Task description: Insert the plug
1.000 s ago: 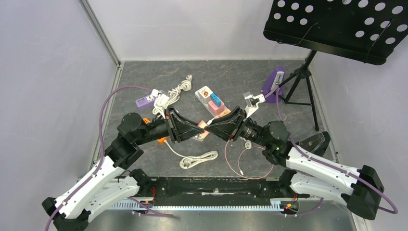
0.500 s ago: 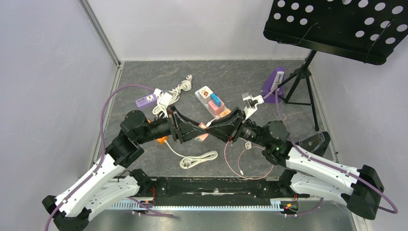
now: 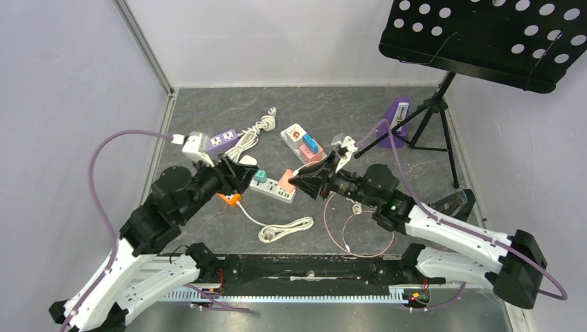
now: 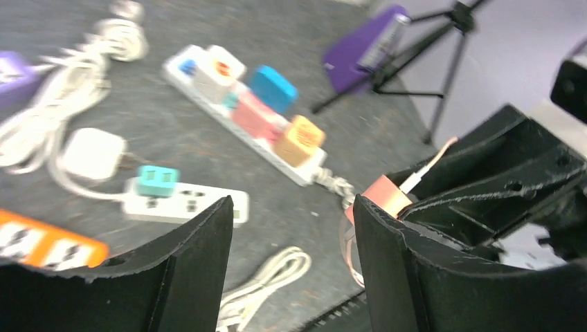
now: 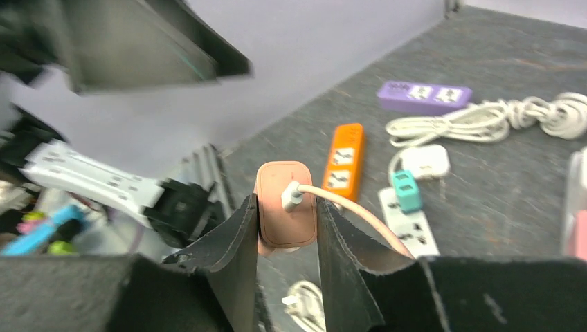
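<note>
The plug (image 5: 285, 207) is a pink adapter with a pink cable out of its back. My right gripper (image 5: 285, 223) is shut on its sides and holds it in the air. From above, the plug (image 3: 284, 181) hangs at the tips of my right gripper (image 3: 295, 182), just over the right end of the white power strip (image 3: 275, 193). That strip (image 4: 185, 201) carries a teal plug (image 4: 156, 181). My left gripper (image 3: 242, 174) stands open and empty to the left of the strip. In the left wrist view the plug (image 4: 387, 196) shows beyond my open left gripper (image 4: 291, 238).
An orange strip (image 3: 229, 199), a purple strip (image 3: 224, 140) and a long white strip full of coloured plugs (image 3: 305, 147) lie around. A white cable coil (image 3: 284, 230) and pink cable loop (image 3: 346, 238) lie in front. A music stand (image 3: 432, 111) is at the right.
My left gripper opened, let go of the pink plug and pulled back to the left. The right gripper kept the plug and shifted slightly down.
</note>
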{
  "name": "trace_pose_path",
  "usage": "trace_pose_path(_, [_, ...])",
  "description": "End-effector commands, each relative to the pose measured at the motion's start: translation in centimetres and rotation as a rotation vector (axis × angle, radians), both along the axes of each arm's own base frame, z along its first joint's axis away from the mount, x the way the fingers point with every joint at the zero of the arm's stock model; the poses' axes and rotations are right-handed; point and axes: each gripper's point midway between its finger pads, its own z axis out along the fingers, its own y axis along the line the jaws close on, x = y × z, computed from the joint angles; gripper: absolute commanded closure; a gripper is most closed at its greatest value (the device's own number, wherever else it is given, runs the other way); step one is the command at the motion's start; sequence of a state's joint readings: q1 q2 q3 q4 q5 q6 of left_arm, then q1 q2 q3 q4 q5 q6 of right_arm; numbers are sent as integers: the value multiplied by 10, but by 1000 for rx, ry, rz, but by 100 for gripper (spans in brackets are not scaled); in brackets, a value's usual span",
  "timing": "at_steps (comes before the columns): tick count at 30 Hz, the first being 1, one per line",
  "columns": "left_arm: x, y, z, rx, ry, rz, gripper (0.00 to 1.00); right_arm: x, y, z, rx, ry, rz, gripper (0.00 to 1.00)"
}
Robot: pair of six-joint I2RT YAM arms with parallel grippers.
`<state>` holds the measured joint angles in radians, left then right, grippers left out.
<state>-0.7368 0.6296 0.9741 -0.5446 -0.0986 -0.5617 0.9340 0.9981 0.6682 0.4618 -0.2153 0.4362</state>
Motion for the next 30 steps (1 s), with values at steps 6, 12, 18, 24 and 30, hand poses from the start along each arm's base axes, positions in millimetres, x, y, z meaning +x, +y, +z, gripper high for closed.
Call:
trace_pose_path(6, [11, 94, -3, 132, -79, 413, 30, 47, 27, -75, -253, -226, -96, 100])
trace_pose_path(12, [14, 89, -13, 142, -56, 405, 30, 69, 42, -105, -295, -296, -136, 100])
trace_pose_path(18, [19, 84, -16, 160, -44, 397, 31, 84, 57, -128, -341, -340, -140, 100])
trace_pose_path(24, [21, 79, -19, 173, -33, 382, 31, 93, 73, -146, -357, -344, -121, 100])
trace_pose_path(30, [22, 77, -21, 187, -31, 378, 31, 107, 79, -146, -353, -379, -165, 100])
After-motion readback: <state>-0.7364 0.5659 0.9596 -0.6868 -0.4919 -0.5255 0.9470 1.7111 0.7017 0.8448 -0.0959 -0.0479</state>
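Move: The small white power strip, its free socket for the held pink-orange plug, lies about 9 cm ahead of the right hand, 8 cm to its left and 24 cm below. The teal plug on it is some 11 cm ahead, 12 left and 21 below; the square white charger 16 ahead, 15 left, and the long strip's middle 17 ahead, 4 right, both near table level. From the left hand the small strip lies about 8 cm ahead, 5 right and 26 below. The pink-orange plug, still pinched in the right fingertips with its cord trailing, is lowered fast by about 19 cm, going forward and left as well towards the small white strip beside the teal plug; the fingers tip down some 30 degrees and the descent eases to a stop. The left hand, open and empty, swings left away from the plug, turning counter-clockwise, then sinks slightly. ##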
